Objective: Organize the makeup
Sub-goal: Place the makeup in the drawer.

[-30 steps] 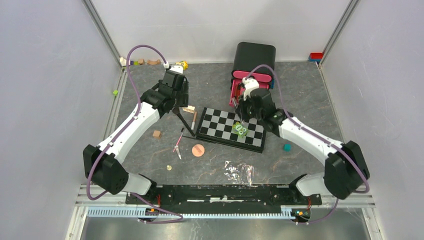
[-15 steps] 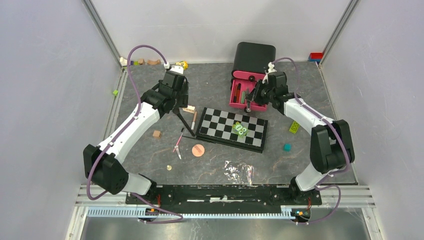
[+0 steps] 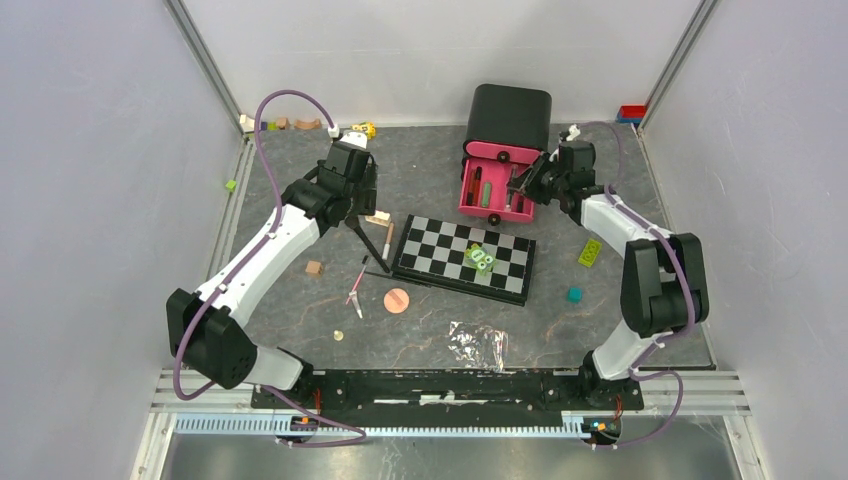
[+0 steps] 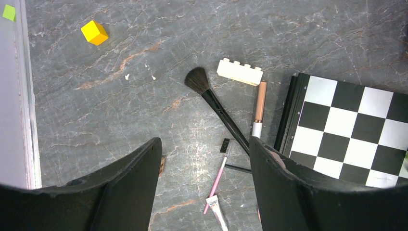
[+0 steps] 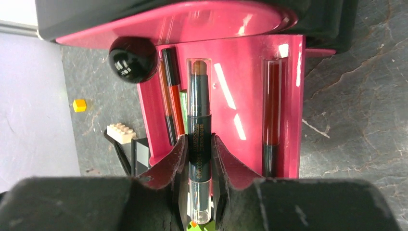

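Note:
My right gripper (image 5: 198,159) is shut on a dark makeup stick with clear caps (image 5: 199,120) and holds it over the open pink drawer (image 5: 284,96) of the black organizer (image 3: 510,115); in the top view the right gripper (image 3: 525,185) is at the drawer's right side. Thin red-and-dark pencils (image 5: 169,96) and a red tube (image 5: 272,110) lie in the drawer. My left gripper (image 4: 204,178) is open and empty above the black long-handled brush (image 4: 219,108), a peach pencil (image 4: 260,103), a pink spoolie wand (image 4: 219,173) and a small white tube (image 4: 217,211). A round peach puff (image 3: 397,299) lies on the table.
A chequered board (image 3: 465,258) with green blocks (image 3: 481,259) lies mid-table. A white brick (image 4: 239,71) and a yellow cube (image 4: 94,32) lie near the brush. Loose blocks sit at the back left (image 3: 300,124) and right (image 3: 589,252). A clear wrapper (image 3: 478,343) lies in front.
My right arm swung from over the chequered board back and right to the pink drawer, carrying the makeup stick. The left arm has not moved.

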Controlling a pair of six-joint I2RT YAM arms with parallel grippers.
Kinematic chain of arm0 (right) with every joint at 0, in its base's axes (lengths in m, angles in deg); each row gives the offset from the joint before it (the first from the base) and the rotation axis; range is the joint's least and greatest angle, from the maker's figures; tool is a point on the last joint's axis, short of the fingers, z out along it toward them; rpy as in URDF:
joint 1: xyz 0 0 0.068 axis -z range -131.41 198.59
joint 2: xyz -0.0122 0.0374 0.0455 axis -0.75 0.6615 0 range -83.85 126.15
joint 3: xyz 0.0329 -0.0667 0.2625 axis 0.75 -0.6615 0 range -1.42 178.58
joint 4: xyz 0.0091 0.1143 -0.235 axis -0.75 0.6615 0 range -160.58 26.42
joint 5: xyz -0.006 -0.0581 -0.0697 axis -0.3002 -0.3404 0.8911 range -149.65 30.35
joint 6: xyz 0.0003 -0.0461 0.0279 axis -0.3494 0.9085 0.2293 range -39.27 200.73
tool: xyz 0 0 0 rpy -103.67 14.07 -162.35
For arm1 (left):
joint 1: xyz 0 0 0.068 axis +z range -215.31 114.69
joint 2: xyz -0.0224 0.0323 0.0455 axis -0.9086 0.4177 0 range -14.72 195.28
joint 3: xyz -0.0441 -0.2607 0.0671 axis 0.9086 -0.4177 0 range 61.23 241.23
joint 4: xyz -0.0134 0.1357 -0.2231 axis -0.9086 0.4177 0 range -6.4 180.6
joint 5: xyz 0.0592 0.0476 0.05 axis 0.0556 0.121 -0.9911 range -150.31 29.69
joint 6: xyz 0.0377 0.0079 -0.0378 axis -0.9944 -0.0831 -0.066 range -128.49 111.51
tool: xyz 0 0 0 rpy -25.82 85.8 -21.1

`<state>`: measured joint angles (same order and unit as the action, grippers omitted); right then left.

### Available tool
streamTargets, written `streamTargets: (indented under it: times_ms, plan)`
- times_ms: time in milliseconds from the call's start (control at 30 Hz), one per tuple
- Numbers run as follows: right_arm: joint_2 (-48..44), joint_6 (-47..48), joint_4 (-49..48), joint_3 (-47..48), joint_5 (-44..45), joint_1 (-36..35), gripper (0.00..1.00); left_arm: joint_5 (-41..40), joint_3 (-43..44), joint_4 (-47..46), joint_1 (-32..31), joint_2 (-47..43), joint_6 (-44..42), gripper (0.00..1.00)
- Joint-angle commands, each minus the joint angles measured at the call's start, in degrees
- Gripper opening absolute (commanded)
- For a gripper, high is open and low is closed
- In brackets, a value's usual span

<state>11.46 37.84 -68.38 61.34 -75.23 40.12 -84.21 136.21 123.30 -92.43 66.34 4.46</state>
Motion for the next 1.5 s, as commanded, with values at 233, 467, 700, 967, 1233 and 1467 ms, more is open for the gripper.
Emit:
streamTargets:
  times_ms: [233, 467, 700, 967, 1233, 1467]
  plan:
    - [5.5, -6.9, -7.56, 1.1, -3.56, 1.89, 0.01, -0.45, 0.08, -1.99, 0.11, -0.78, -2.05, 0.74]
    - [7.4, -5.26, -6.04, 4.3, -2.16, 2.14, 0.01, -0.11, 0.08, -1.93, 0.11, -0.59, -2.05, 0.74]
    - [9.29, -2.46, -3.54, 8.06, 0.14, 2.23, 0.01, -0.07, 0.08, -1.95, 0.08, -0.53, -2.14, 0.74]
    - [10.51, 1.67, 0.72, 11.26, 2.95, 2.27, 0.11, -0.09, 0.08, -1.93, 0.11, -0.24, -2.22, 0.74]
    - [11.84, 3.96, 1.93, 11.93, 3.69, 2.14, 0.15, -0.27, 0.08, -1.93, 0.13, -0.28, -2.23, 0.74]
    - [13.14, 5.53, 2.6, 13.14, 4.32, 2.07, 0.19, -0.45, 0.08, -1.97, 0.13, -0.31, -2.4, 0.74]
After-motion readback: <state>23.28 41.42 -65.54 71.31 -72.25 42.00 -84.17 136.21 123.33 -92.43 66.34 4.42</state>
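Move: The right hand holds the makeup stick over the open pink drawer, whose middle lies roughly 2 cm to its left, 1 cm farther out and 5 cm below. In the drawer, the green tube is about 5 cm left and level ahead, the dark red tube some 2 cm right and 1 cm back. The upper drawer's black knob stands about 5 cm ahead and 3 cm left. From the left hand the drawer is about 8 cm ahead, 26 cm right and 12 cm down. Downward and a little forward at first, the right arm then slides the makeup stick some 3 cm farther forward, in towards the cabinet front while rising slightly, and finally sinks another 2 cm with a drift to the right. The wrist rolls only slightly, its left side up and then back down; the fingers keep their pinch on the stick. ##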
